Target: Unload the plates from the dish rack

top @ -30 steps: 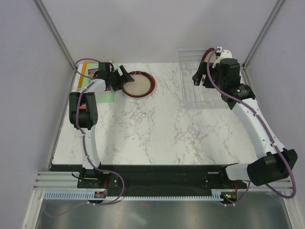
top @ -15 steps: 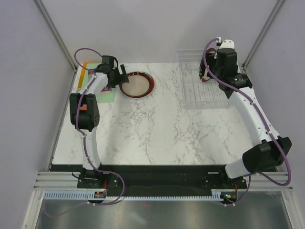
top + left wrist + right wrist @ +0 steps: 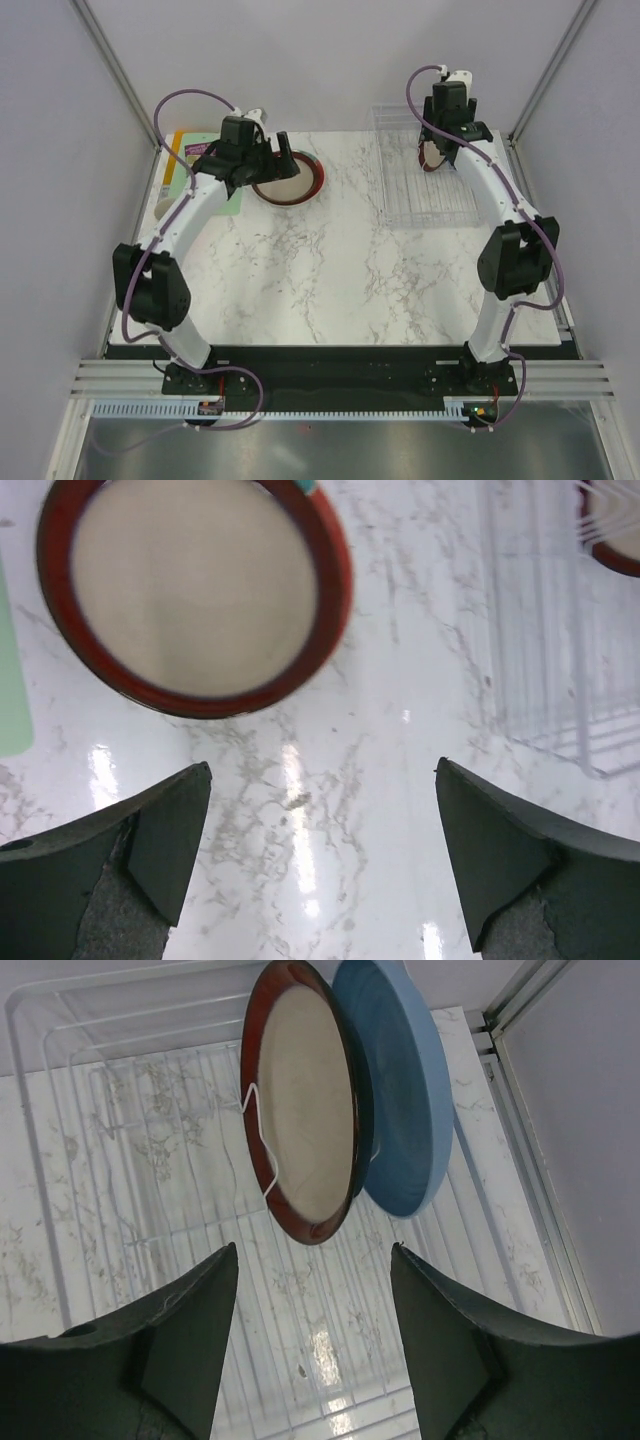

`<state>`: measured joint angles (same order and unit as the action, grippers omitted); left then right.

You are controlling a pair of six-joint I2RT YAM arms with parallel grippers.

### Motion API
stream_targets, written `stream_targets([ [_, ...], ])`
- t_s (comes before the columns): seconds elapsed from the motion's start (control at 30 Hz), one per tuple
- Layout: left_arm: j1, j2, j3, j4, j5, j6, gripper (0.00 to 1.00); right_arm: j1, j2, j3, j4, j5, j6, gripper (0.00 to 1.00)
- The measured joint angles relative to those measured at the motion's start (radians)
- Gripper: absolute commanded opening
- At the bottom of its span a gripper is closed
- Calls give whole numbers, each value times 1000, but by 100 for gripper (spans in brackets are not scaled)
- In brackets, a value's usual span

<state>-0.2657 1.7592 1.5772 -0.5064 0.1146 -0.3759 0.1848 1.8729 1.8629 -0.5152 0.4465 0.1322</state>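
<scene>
A dark red-rimmed plate with a cream centre lies flat on the marble table at the back left; it also shows in the left wrist view. My left gripper hovers over its near edge, open and empty. The clear dish rack stands at the back right. In it a second red-rimmed cream plate stands upright, with a light blue plate right behind it. My right gripper is open and empty above the rack floor, just in front of these two plates.
A green book with an orange stripe lies at the table's back left, beside the flat plate. The grey enclosure walls stand close behind the rack. The rack's near end shows at the right of the left wrist view.
My left gripper has risen and shifted right over the flat plate. My right arm has swung toward the rack's far end, and its gripper now faces the upright plates.
</scene>
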Motion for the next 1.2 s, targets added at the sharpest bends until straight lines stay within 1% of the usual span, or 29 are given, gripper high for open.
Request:
stream_targets([
  [0.1, -44, -120, -79, 39, 26, -3, 100, -13, 90, 53, 3, 24, -8, 66],
  [0.17, -58, -177, -127, 61, 43, -9, 100, -23, 146, 94, 0, 42, -14, 66],
  [0.33, -61, -271, -233, 85, 53, -24, 100, -43, 232, 157, -3, 89, -31, 66],
  [0.53, -67, -343, -318, 122, 66, -48, 100, -60, 287, 187, 16, 109, -32, 64],
  [0.57, -71, -351, -327, 129, 70, -52, 100, -62, 296, 189, 27, 110, -32, 62],
  [0.7, -92, -359, -344, 156, 73, -63, 100, -65, 354, 230, 52, 114, -33, 62],
  [0.8, -102, -360, -359, 172, 75, -69, 100, -65, 401, 263, 66, 113, -33, 56],
  [0.87, -105, -359, -372, 176, 76, -72, 100, -65, 428, 284, 70, 133, -42, 56],
  [0.9, -106, -359, -377, 177, 76, -72, 100, -66, 438, 297, 70, 141, -45, 50],
  [0.93, -106, -360, -383, 179, 76, -73, 100, -66, 448, 307, 73, 145, -47, 35],
  [1.0, -107, -360, -393, 181, 76, -76, 100, -69, 459, 316, 82, 166, -57, 19],
  [1.03, -108, -360, -397, 182, 76, -77, 100, -73, 460, 317, 85, 159, -55, 4],
  [1.1, -109, -360, -407, 187, 75, -80, 100, -74, 456, 326, 101, 128, -59, 0],
  [1.2, -113, -361, -417, 189, 75, -82, 100, -61, 454, 326, 105, 144, -111, 0],
])
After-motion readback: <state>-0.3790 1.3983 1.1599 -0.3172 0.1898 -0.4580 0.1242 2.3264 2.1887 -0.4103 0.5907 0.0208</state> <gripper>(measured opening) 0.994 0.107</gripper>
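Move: From the right hand, the dark-red-rimmed plate standing in the rack has its middle about 15 cm ahead, 4 cm to the right and 12 cm below. The blue plate stands beside it, some 6 cm farther right and level with it. The middle of the dish rack is about 8 cm ahead of the hand, 2 cm right and 22 cm down. From the left hand, the red-rimmed plate lies roughly 13 cm ahead, 42 cm right and 6 cm lower. The right hand reaches forward and down, about 10 cm each way and 5 cm to the right, rolling and yawing slightly clockwise as its half-open fingers narrow over the near, upper rim of the red-rimmed plate, then shut on it at the end and pinch it, gripper effort rising, while the hand lifts barely 1 cm. Meanwhile the empty, wide-open left hand draws back about 10 cm and some 4 cm right, away from the plates stacked on the table, first rising a few centimetres and then sinking most of that again. ##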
